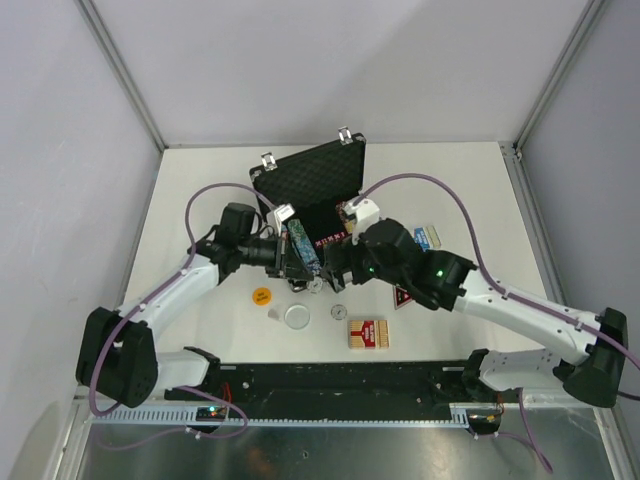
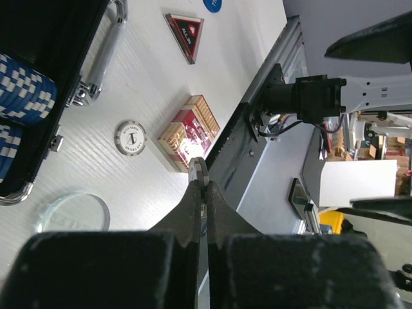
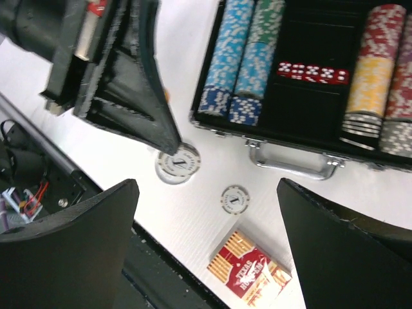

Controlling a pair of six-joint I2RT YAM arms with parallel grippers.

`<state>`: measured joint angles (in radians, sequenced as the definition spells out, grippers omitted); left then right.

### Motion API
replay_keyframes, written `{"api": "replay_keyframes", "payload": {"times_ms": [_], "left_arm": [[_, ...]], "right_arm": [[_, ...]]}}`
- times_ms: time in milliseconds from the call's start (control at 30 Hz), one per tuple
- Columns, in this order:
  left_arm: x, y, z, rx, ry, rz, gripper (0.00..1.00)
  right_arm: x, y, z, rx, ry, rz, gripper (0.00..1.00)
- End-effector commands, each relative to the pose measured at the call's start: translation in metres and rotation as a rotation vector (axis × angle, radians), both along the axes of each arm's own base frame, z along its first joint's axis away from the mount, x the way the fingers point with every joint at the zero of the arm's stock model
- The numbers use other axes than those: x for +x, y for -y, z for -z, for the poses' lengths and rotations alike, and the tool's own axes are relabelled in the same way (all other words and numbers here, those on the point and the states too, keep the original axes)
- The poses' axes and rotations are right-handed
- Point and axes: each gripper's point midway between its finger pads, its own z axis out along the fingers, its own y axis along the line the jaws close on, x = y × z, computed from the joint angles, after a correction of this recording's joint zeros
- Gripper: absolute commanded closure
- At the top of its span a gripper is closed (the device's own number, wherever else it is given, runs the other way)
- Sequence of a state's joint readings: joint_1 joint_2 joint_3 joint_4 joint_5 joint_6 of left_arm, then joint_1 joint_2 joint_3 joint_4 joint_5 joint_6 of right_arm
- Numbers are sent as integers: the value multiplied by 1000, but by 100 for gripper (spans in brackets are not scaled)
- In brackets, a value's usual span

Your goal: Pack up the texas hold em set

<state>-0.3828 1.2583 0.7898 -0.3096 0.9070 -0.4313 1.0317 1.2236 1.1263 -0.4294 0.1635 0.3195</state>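
The texas hold em set's black case [image 1: 310, 175] lies open at the back, with rows of poker chips [image 3: 225, 51] and red dice [image 3: 313, 72] inside. My left gripper [image 2: 201, 183] is shut on a grey-white poker chip [image 2: 201, 171], held edge-on above the table just in front of the case handle [image 3: 290, 164]. That same chip [image 3: 178, 162] shows at the left finger's tip in the right wrist view. My right gripper [image 3: 206, 212] stands wide open and empty above a loose chip [image 3: 235, 199] and a red card deck [image 3: 248, 270]. A red triangle [image 2: 185, 28] lies further right.
An orange button [image 1: 261, 295], a clear round disc [image 1: 297, 317] and a second card deck [image 1: 428, 236] lie on the white table. The black rail [image 1: 330, 380] runs along the near edge. Both arms crowd together in front of the case.
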Motion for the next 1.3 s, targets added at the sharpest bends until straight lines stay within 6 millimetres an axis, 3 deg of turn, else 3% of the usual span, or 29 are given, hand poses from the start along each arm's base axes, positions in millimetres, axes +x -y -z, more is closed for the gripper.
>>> {"api": "replay_keyframes", "payload": {"times_ms": [0,233,500,633,800,1067,1267], "left_arm": [[21,-2,-13,25,136,-21,100],[49,-16,-17,134,344,-89,100],[59,-32,-16,233,557,-62,100],[63,-29,-14,244,578,-39,100],[69,-3,-11,251,582,25,100],[90,60,-4,256,617,91,100],[111,95,4,244,629,147,100]], "right_arm": [[21,27,5,15,11,148,5],[46,62,39,-46,-45,277,8],[65,86,64,-91,-91,335,10],[76,102,70,-107,-109,391,11],[90,129,75,-98,-134,496,12],[108,180,82,-51,-201,680,28],[111,198,83,-47,-203,724,29]]}}
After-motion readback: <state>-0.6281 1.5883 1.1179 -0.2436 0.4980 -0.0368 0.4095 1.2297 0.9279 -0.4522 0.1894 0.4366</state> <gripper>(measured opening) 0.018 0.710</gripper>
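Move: From my empty right hand the blue card box lies about 18 cm ahead, 22 cm to the right and 22 cm below; the clear bag is some 8 cm ahead and 20 cm right, the all-in triangle 2 cm ahead and 17 cm right. My left hand already holds the grey chips; the yellow row's near end is about 14 cm ahead of it, 12 cm right, 11 cm below, the case handle 7 cm ahead and 9 cm right. I swing my right hand away from the held chips towards the blue card box, some 19 cm right, 11 cm forward and 9 cm down, turning about 40 degrees clockwise and narrowing the wide-open fingers by about a quarter. My left hand keeps its pinch on the grey chips, goes forward and slightly left while rolling about 30 degrees, then cuts right over the case towards the yellow row's end, sinking slightly. ##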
